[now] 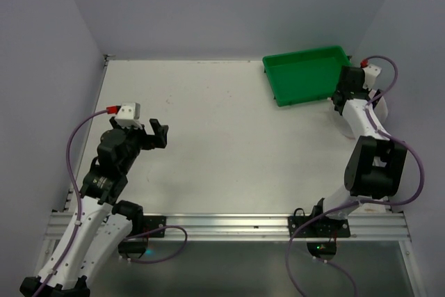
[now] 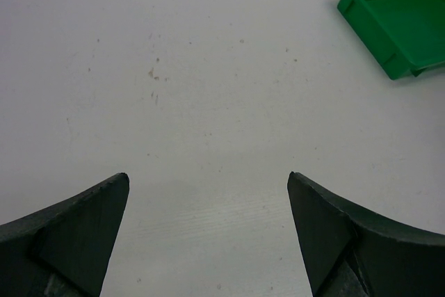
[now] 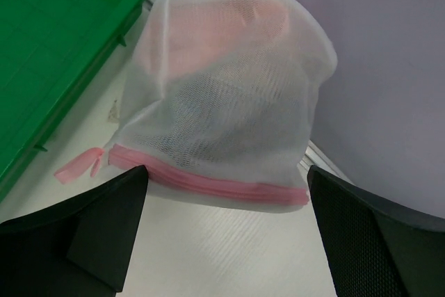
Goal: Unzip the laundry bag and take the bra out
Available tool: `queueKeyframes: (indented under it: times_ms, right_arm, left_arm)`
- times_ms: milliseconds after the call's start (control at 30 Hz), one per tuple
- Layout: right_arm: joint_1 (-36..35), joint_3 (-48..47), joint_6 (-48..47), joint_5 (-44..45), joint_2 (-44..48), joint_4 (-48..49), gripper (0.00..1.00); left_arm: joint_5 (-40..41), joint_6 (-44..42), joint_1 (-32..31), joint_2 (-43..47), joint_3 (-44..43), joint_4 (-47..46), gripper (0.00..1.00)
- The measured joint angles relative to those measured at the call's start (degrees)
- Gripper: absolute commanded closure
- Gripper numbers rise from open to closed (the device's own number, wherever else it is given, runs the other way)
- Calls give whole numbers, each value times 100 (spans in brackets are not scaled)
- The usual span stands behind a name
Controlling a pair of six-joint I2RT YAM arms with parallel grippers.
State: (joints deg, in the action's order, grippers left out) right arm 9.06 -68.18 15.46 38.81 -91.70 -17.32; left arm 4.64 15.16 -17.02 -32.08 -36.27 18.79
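The laundry bag (image 3: 229, 95) is a white mesh pouch standing at the table's far right edge, against the wall. Its pink zipper trim (image 3: 208, 182) runs along the bottom rim, and a pink tab (image 3: 76, 166) lies beside it on the left. A pale pink shape, the bra (image 3: 208, 26), shows through the mesh near the top. My right gripper (image 3: 227, 167) is open just in front of the zipper, one finger off each end of it, touching nothing. From above, only a white sliver of the bag (image 1: 382, 108) shows behind the right gripper (image 1: 344, 97). My left gripper (image 2: 208, 174) (image 1: 156, 135) hangs open and empty over the bare table.
A green bin (image 1: 274, 81) (image 2: 396, 19) (image 3: 49, 46) stands at the back right, just left of the bag. Grey walls enclose the white table (image 1: 229, 123) on three sides. The right wall rises directly behind the bag.
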Motion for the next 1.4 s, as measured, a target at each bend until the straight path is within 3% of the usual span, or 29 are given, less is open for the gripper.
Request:
queueKeyframes:
  times_ms: [67, 300, 333, 433, 633, 800, 1067, 1267, 1400]
  right_arm:
    - [13, -9, -44, -184, -136, 155, 3]
    - [-4, 26, -258, -872, -256, 369, 60]
    - [-4, 46, -262, -944, -251, 409, 78]
    - [-13, 131, -256, -1161, -225, 428, 100]
    - [-293, 420, -15, -1340, 295, 0, 100]
    - [-1180, 638, 492, -1558, 1202, -678, 100]
    - [-2837, 1414, 2194, -3289, 2817, -658, 100]
    - [-4146, 1486, 3348, -4784, 2468, 13, 100]
    - [-4551, 824, 3574, -5683, 1635, 116, 100]
  left_arm:
    - [-2, -22, -4, 2, 7, -13, 0]
    - [0, -90, -4, 9, 9, -33, 0]
    - [0, -96, -4, 11, 11, -35, 0]
    - [2, -105, -4, 13, 13, -35, 0]
    - [4, -120, -4, 39, 17, -33, 0]
    - [11, -122, -4, 94, 17, -35, 0]
    - [11, -122, -4, 92, 50, -57, 0]
    - [-138, -125, -4, 72, 55, -94, 0]
    - [-490, -131, -4, 81, 57, -166, 0]
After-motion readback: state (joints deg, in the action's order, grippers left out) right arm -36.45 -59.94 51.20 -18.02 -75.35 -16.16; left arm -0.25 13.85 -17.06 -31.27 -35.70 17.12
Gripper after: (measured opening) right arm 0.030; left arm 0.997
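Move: The laundry bag's middle is about 6 cm to the right of the right gripper, 2 cm ahead and 8 cm below. Its tagged zip end is nearer, roughly 4 cm ahead, 3 cm left and 4 cm below. The green bin's middle is some 16 cm ahead, 11 cm left and 11 cm below. From the left gripper the bag lies far off, about 75 cm right, 15 cm ahead and 15 cm below. Ease the open right gripper about 3 cm forward, left and down onto the bag's pink zip edge near the tag, and shut the fingers to pinch it. Keeping that grip, carry the bag some 45 cm left towards the left gripper, drawing back about 15 cm and rising, while swinging the fingers from forward-right round to forward-left. ##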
